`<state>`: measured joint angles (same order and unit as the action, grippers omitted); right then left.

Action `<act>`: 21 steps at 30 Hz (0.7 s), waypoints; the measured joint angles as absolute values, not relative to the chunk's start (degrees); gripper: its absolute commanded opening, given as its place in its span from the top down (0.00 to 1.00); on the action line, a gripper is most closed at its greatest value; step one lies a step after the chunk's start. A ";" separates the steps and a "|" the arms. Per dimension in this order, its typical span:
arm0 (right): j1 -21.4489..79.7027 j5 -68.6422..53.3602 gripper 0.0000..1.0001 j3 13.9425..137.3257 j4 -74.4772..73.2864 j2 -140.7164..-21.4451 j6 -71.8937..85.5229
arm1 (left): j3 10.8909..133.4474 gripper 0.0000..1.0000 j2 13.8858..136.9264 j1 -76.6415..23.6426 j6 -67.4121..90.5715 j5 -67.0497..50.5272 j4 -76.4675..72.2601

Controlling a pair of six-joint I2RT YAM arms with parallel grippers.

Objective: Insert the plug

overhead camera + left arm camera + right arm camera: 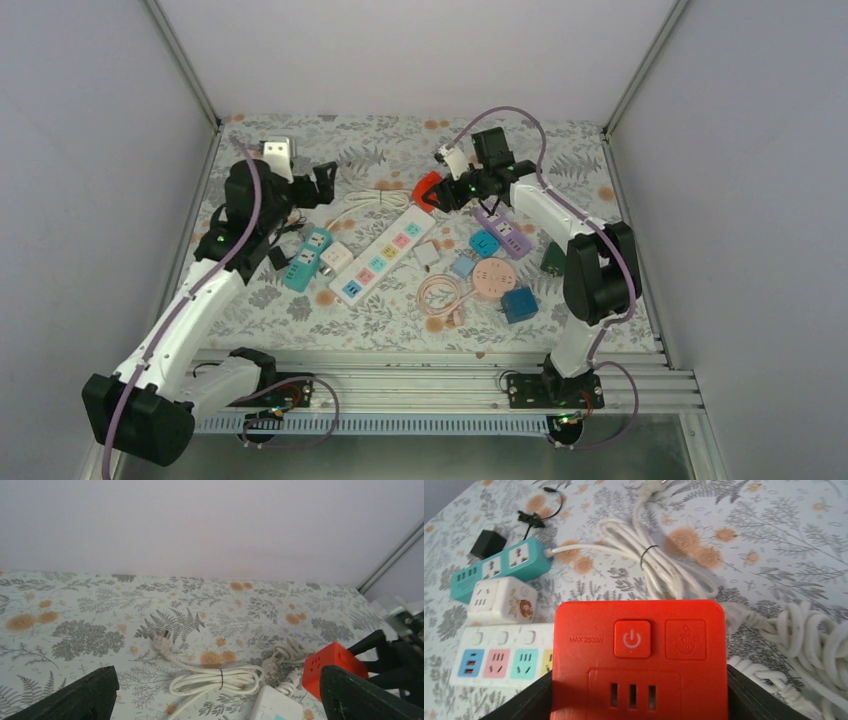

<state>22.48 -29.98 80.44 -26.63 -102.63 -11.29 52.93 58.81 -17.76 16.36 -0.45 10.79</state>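
A white plug (161, 641) lies loose on the floral cloth at the end of a tied white cable (378, 200), prongs pointing away; it also shows at the top of the right wrist view (651, 487). My right gripper (447, 192) (639, 702) is shut on a red cube socket (639, 645) (428, 190), a finger against each side, with the power button and a three-slot outlet facing the camera. In the left wrist view the cube (330, 667) looks tilted. My left gripper (318, 185) (217, 692) stands wide open and holds nothing, short of the cable.
A white power strip (385, 255) with coloured outlets lies in the middle. A teal strip (308, 258), a white cube adapter (337, 258) and a black adapter (277, 258) sit to its left. A purple strip (505, 232), pink round socket (493, 277) and blue cube (519, 303) are on the right.
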 measured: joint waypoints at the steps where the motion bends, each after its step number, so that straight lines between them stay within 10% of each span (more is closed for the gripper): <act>1: 22.48 -30.74 0.59 80.58 -27.07 -102.76 -12.08 | 53.54 0.00 58.54 -16.62 16.38 -1.54 11.49; 21: 24.40 -33.39 0.58 82.04 -30.76 -108.31 -15.77 | 59.57 0.00 55.44 -10.33 12.23 -7.09 15.09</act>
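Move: The right hand still holds the red plug adapter. The far-end sockets of the white power strip lie about 4 cm to its left, 1 cm back and some 14 cm below. The white adapter sits about 4 cm back of the hand; the tied white cable coil is about 11 cm ahead and 10 cm left, the purple strip 2 cm ahead and 18 cm right. From the empty left hand those sockets are about 5 cm ahead, 15 cm right and 28 cm below. Down about 4 cm, easing back and to the left some 2 cm each, the right hand lowers the still-gripped red adapter towards the strip's far-end sockets, turning slightly counter-clockwise, its fingers tipping a little. The open left hand rises some 9 cm, sinks back part of that and drifts left, away from the strip. ##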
